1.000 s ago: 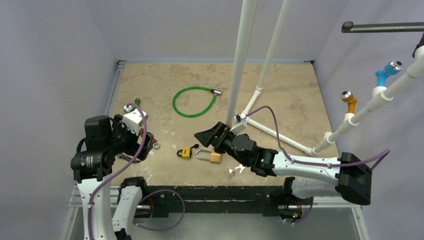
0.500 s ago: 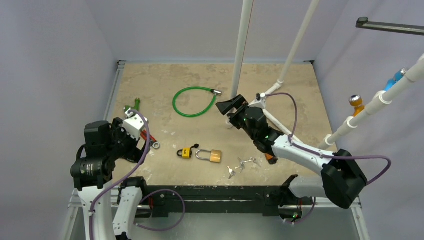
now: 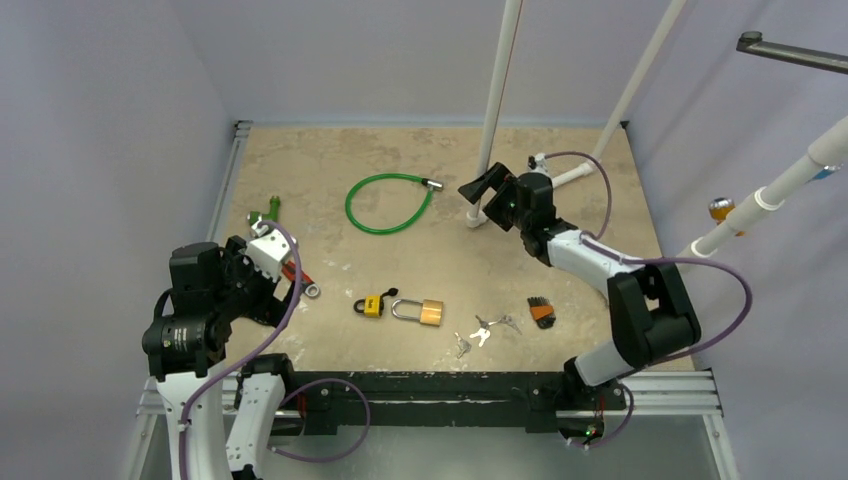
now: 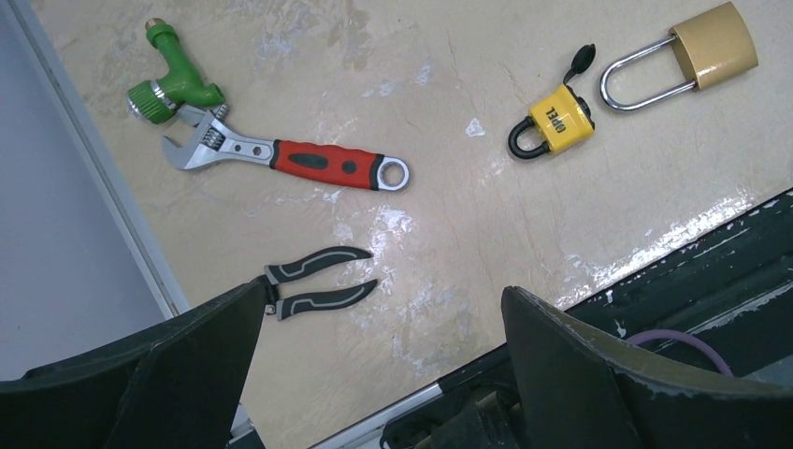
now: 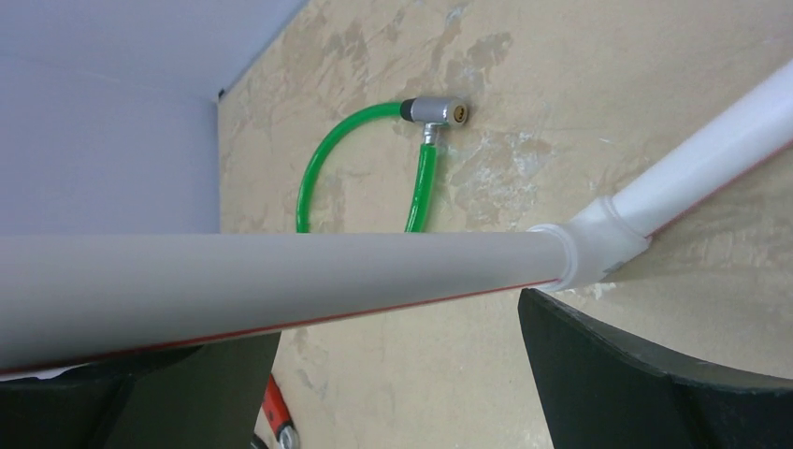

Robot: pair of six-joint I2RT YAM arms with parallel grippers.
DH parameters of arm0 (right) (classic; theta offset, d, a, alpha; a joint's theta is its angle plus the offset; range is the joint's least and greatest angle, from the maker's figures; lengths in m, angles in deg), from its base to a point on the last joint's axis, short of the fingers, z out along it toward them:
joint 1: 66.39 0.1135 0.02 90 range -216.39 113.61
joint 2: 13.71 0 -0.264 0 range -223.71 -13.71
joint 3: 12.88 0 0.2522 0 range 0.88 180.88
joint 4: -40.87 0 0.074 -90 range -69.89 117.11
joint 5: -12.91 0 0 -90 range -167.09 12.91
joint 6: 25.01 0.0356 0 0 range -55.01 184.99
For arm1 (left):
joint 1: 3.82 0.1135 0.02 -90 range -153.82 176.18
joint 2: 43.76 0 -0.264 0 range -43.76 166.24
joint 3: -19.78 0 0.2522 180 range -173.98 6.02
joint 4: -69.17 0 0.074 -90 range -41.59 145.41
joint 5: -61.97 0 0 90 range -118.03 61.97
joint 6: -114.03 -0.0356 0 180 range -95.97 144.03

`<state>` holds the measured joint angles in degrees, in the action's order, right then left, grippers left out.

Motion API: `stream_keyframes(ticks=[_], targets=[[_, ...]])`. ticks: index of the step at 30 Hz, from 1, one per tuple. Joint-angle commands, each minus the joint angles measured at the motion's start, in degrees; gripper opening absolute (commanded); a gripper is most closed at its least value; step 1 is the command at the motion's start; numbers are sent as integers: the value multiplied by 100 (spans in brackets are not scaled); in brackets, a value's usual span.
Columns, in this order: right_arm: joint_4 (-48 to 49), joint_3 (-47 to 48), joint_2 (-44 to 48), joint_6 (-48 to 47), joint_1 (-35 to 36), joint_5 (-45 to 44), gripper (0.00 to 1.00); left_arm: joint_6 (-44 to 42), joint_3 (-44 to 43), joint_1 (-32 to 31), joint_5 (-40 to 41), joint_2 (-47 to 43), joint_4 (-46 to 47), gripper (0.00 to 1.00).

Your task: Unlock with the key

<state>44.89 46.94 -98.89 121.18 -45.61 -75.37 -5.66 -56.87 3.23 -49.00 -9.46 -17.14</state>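
A brass padlock (image 3: pixel 431 312) and a small yellow padlock (image 3: pixel 372 305) lie side by side near the table's front edge. Loose silver keys (image 3: pixel 481 333) lie just right of them. The left wrist view shows the yellow padlock (image 4: pixel 559 120) and the brass padlock (image 4: pixel 715 42) at its upper right. My left gripper (image 3: pixel 283 293) (image 4: pixel 383 299) hovers open and empty over the front left of the table. My right gripper (image 3: pixel 478 190) (image 5: pixel 393 346) is open and empty far back, beside the foot of a white pipe (image 3: pixel 487 212), far from keys and locks.
A white pipe frame (image 3: pixel 500 90) (image 5: pixel 281 271) rises mid-table and crosses the right wrist view. Also there: a green cable lock (image 3: pixel 385 205) (image 5: pixel 318 173), red-handled wrench (image 4: pixel 327 164), black pliers (image 4: pixel 318 281), green fitting (image 4: pixel 178 84) and a black-orange tool (image 3: pixel 541 312).
My right arm swung from over the brass padlock to the back of the table by the pipe's foot. The pipe frame shifted right. My left arm hardly moved.
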Motion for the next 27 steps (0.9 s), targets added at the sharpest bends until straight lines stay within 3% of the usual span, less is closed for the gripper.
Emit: stream_keyframes(ticks=[1,10,15,27], targets=[[-77,886,-624,-694,-298,759,99,-128,-19,20,-31,-3,15,100],[-572,2331,-1953,-1670,-1012,2486,99,-246,-18,20,-3,-90,-70,100],[-395,2586,-2490,-1792,-1421,3522,99,-250,-53,24,-24,-67,-79,100],[-735,3464,-3049,-2208,-2367,4581,99,-481,-157,23,-58,-174,-365,100]])
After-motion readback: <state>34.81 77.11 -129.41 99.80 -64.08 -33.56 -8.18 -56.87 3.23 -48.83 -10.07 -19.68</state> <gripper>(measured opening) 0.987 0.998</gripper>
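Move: The upright white pipe's foot is about 5 cm ahead of the right hand, neither left nor right, some 17 cm below; the shaft rises close by the gripper. The green hose lies about 9 cm ahead and 22 cm left. The keys lie 19 cm back, level sideways; the brass padlock is 16 cm back, 11 cm left. From the left hand, the pipe's foot is roughly 31 cm ahead, 41 cm right and 25 cm below. The open right gripper seems to push the upright pipe about 9 cm forward, sinking and turning some 25 degrees counter-clockwise. ##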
